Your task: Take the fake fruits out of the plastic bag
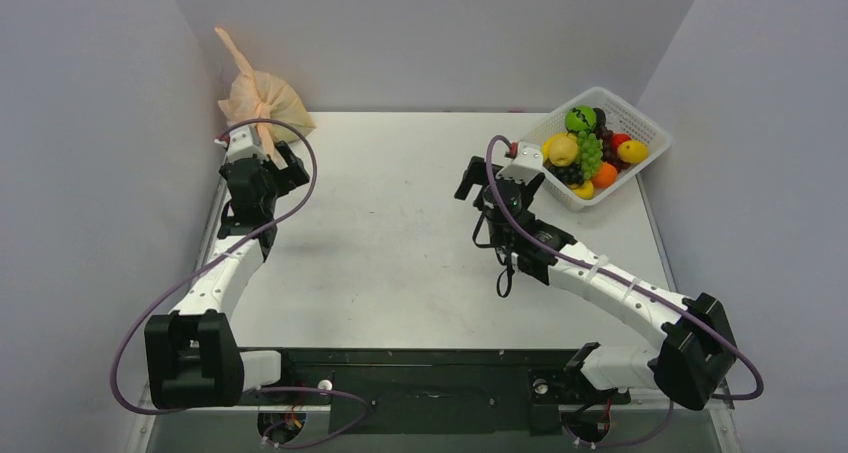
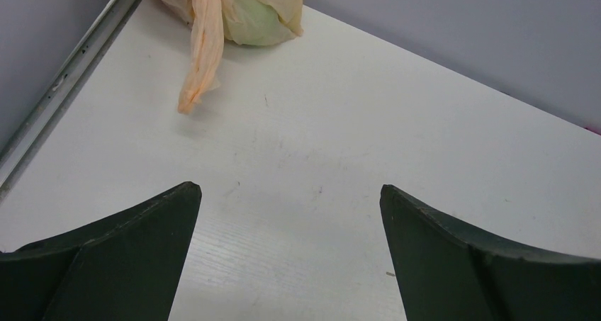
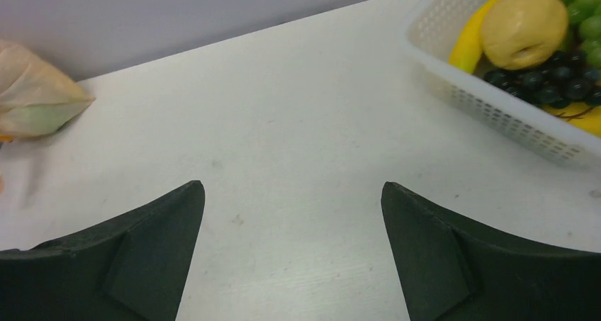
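The peach-orange plastic bag [image 1: 262, 98] lies tied in the far left corner against the wall, its twisted handle [image 2: 202, 52] trailing onto the table. A pale green fake fruit [image 2: 256, 23] shows through the bag's film; the other fruits inside are hidden. My left gripper [image 1: 268, 168] [image 2: 290, 190] stands open just short of the handle's end, holding nothing. My right gripper [image 1: 498, 178] [image 3: 293, 186] is open over the bare table middle, with the bag [image 3: 35, 98] far to its left.
A white lattice basket [image 1: 640, 123] [image 3: 496, 115] stands at the back right, filled with several toy fruits such as a yellow pear [image 3: 524, 27], dark grapes and a green ball. Grey walls close in the table on three sides. A metal rail [image 2: 64, 80] runs along the left edge.
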{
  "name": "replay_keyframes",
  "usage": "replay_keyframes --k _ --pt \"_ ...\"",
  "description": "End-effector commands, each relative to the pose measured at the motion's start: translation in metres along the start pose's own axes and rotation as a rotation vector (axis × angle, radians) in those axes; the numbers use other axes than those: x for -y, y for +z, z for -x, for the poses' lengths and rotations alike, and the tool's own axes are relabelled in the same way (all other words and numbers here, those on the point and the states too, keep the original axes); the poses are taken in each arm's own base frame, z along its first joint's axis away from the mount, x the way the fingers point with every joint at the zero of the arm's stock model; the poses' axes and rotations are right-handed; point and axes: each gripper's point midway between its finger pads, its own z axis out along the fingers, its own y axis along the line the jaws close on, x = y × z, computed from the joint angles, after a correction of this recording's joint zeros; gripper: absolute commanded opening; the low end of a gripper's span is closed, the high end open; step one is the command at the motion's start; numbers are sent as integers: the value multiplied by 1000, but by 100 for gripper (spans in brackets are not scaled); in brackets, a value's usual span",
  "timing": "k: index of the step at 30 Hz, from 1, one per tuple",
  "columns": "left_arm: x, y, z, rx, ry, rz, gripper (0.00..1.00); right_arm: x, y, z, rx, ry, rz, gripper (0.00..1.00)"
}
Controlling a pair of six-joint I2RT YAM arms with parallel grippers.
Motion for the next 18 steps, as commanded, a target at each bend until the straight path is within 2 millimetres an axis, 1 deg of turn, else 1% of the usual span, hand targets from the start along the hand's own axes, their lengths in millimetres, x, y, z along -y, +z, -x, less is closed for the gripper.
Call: replay_keyframes --k 1,3,4,5,6,7,8,9,10,11,12,13,14,15,16,17,18 --pt "0 13 1 13 -50 11 98 -46 -30 3 -18 74 122 91" --pt "-2 20 -3 -3 -97 7 99 -59 -37 1 -29 57 174 91" --pt "-5 23 1 7 -120 8 99 -65 -39 -3 -45 50 202 91" --pt "-2 26 -1 -1 -157 -18 100 -74 -43 -4 -62 50 241 91" --pt "-3 28 9 37 -179 -33 100 -77 -43 -7 -74 48 254 91" --pt "-4 29 6 41 -199 -40 100 -83 -46 -9 -93 56 278 91" --pt "-3 30 13 86 -206 -55 100 -85 -47 -10 -102 61 290 91" --pt "-6 33 14 102 -211 -48 100 -88 -48 -12 -112 70 302 91" --pt "-5 35 22 132 -214 -52 100 -89 -49 -12 -114 77 305 91" --pt "-9 41 19 128 -215 -33 100 -90 -49 -13 -119 84 311 91" --pt "-11 45 24 137 -216 -26 100 -90 -50 -12 -120 87 314 91" --pt "-16 52 18 125 -213 -5 100 -91 -51 -12 -122 92 318 91" --pt "-19 60 18 123 -212 11 100 -91 -52 -10 -119 98 321 91" --pt "-21 64 17 123 -206 17 100 -90 -52 -10 -119 100 321 91" --pt "-26 72 18 129 -196 30 96 -90 -53 -9 -118 103 322 91" --pt "-29 77 18 133 -193 37 95 -90 -53 -9 -119 103 324 91" --pt "-33 86 13 122 -184 51 93 -90 -54 -9 -119 103 326 91"
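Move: From the left hand, the tied plastic bag lies about 22 cm ahead, 11 cm to the left and 14 cm below; its dangling tail ends some 12 cm ahead, 8 cm left and 18 cm below. From the right hand, that same bag is roughly 29 cm ahead, 54 cm left and 16 cm lower, while the fruit basket stands about 20 cm ahead, 30 cm right and 18 cm lower. Open left hand eases forward and down about 5 cm towards the bag; right swings left 8 cm and back. ##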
